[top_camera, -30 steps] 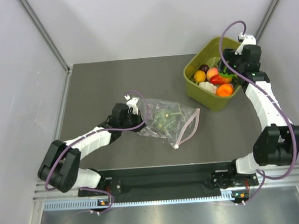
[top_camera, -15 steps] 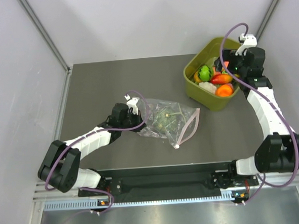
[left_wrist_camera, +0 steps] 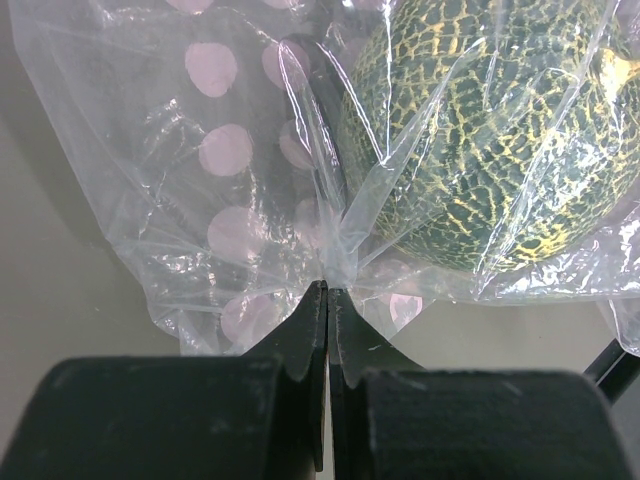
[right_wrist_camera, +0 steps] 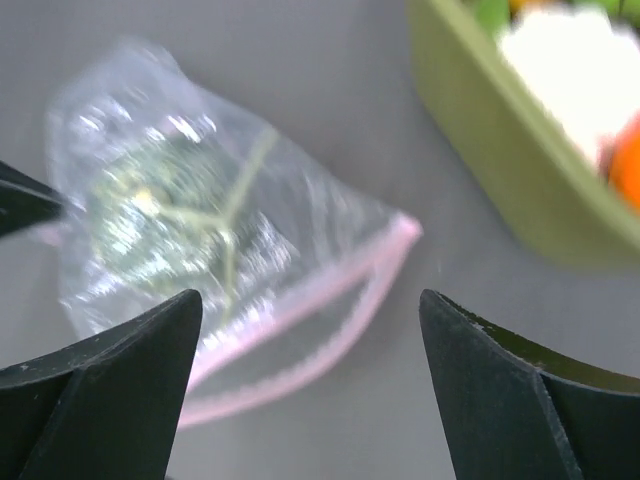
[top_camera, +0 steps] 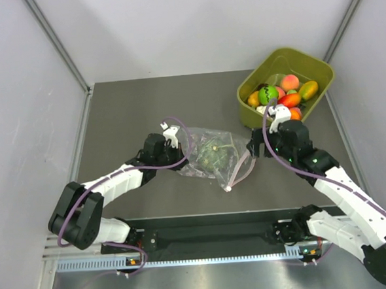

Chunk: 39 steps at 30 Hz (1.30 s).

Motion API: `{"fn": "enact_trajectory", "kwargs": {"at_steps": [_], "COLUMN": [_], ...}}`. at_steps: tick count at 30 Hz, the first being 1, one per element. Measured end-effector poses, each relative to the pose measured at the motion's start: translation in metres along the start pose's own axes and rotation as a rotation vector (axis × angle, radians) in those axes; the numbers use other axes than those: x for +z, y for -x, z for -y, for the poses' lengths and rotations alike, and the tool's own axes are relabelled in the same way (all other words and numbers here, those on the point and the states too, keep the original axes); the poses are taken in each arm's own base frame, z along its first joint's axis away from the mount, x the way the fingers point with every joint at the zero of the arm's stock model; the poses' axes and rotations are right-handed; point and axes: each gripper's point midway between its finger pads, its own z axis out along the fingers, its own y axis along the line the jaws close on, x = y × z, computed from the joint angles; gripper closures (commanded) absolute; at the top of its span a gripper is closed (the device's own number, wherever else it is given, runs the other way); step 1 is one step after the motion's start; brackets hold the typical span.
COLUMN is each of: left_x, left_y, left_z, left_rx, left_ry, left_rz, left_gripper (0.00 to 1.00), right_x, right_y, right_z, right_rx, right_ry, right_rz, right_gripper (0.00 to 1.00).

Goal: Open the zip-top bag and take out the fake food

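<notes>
The clear zip-top bag [top_camera: 213,157] lies mid-table, its pink zip strip [top_camera: 244,162] gaping open toward the right. A dark green, yellow-netted toy melon [top_camera: 211,155] is inside it. My left gripper [top_camera: 182,157] is shut on the bag's closed end; in the left wrist view the jaws [left_wrist_camera: 328,292] pinch the speckled plastic [left_wrist_camera: 225,180] beside the melon [left_wrist_camera: 480,150]. My right gripper [top_camera: 254,147] is open and empty by the bag's mouth; its wrist view [right_wrist_camera: 310,305] shows the pink strip [right_wrist_camera: 330,290] between the fingers. Other fake food sits in the tub: a bright green fruit [top_camera: 267,95] and an orange one [top_camera: 295,114].
The olive-green tub [top_camera: 252,118] stands at the back right with several toy fruits in it; its wall shows in the right wrist view [right_wrist_camera: 500,170]. Grey side walls and metal rails border the table. The arm bases run along the near edge.
My right arm has swung from over the tub down and left to the bag's mouth, gripper open. A bright green fruit now shows in the tub. The left gripper and the bag have not moved.
</notes>
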Motion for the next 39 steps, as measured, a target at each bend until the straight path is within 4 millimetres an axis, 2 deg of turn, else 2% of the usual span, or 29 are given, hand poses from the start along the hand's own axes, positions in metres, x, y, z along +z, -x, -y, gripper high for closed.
{"fn": "enact_trajectory", "kwargs": {"at_steps": [3,9,16,20,24,28,33,39], "left_x": [0.0,0.0,0.0,0.0,0.0,0.007,0.018,0.03], "left_y": [0.0,0.0,-0.001,-0.002,-0.001,-0.006,-0.019,-0.026], "left_z": [0.0,0.0,0.001,0.002,0.004,0.003,-0.001,0.005], "left_rx": [0.0,0.0,0.0,0.0,0.003,0.003,0.002,0.042], "left_ry": [0.0,0.0,-0.006,-0.013,-0.028,-0.038,-0.043,-0.066], "left_rz": [0.0,0.0,-0.001,-0.001,0.003,-0.009,-0.051,-0.089], "left_gripper": [1.0,1.0,1.0,1.0,1.0,1.0,1.0,1.0], "right_x": [-0.011,-0.018,-0.005,0.011,0.024,0.034,0.042,0.045], "right_y": [-0.029,-0.06,-0.115,-0.131,-0.137,-0.135,-0.123,-0.099], "right_z": [0.007,0.006,0.013,0.003,-0.018,-0.037,-0.052,-0.071], "right_rx": [0.022,0.027,0.041,0.048,0.047,0.049,0.049,0.017], "right_ry": [-0.079,-0.127,-0.166,-0.127,-0.029,0.061,0.155,0.266], "right_rz": [-0.08,-0.157,-0.304,-0.32,-0.264,-0.186,-0.069,0.054], "right_gripper": [0.13,0.14,0.14,0.13,0.12,0.11,0.09,0.09]}}
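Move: The melon in the zip-top bag lies about 13 cm left of the right hand, roughly 1 cm farther out and 16 cm below. The bag's pink-edged mouth is some 2 cm left and 3 cm back, 17 cm down; the green bin's middle is about 18 cm ahead and 15 cm right, 14 cm below. From the left hand, already pinching the bag, the melon is about 10 cm right, 2 cm ahead and 2 cm lower. Open right hand drops about 12 cm and back, then left towards the melon; pinching left hand lowers 3 cm. ##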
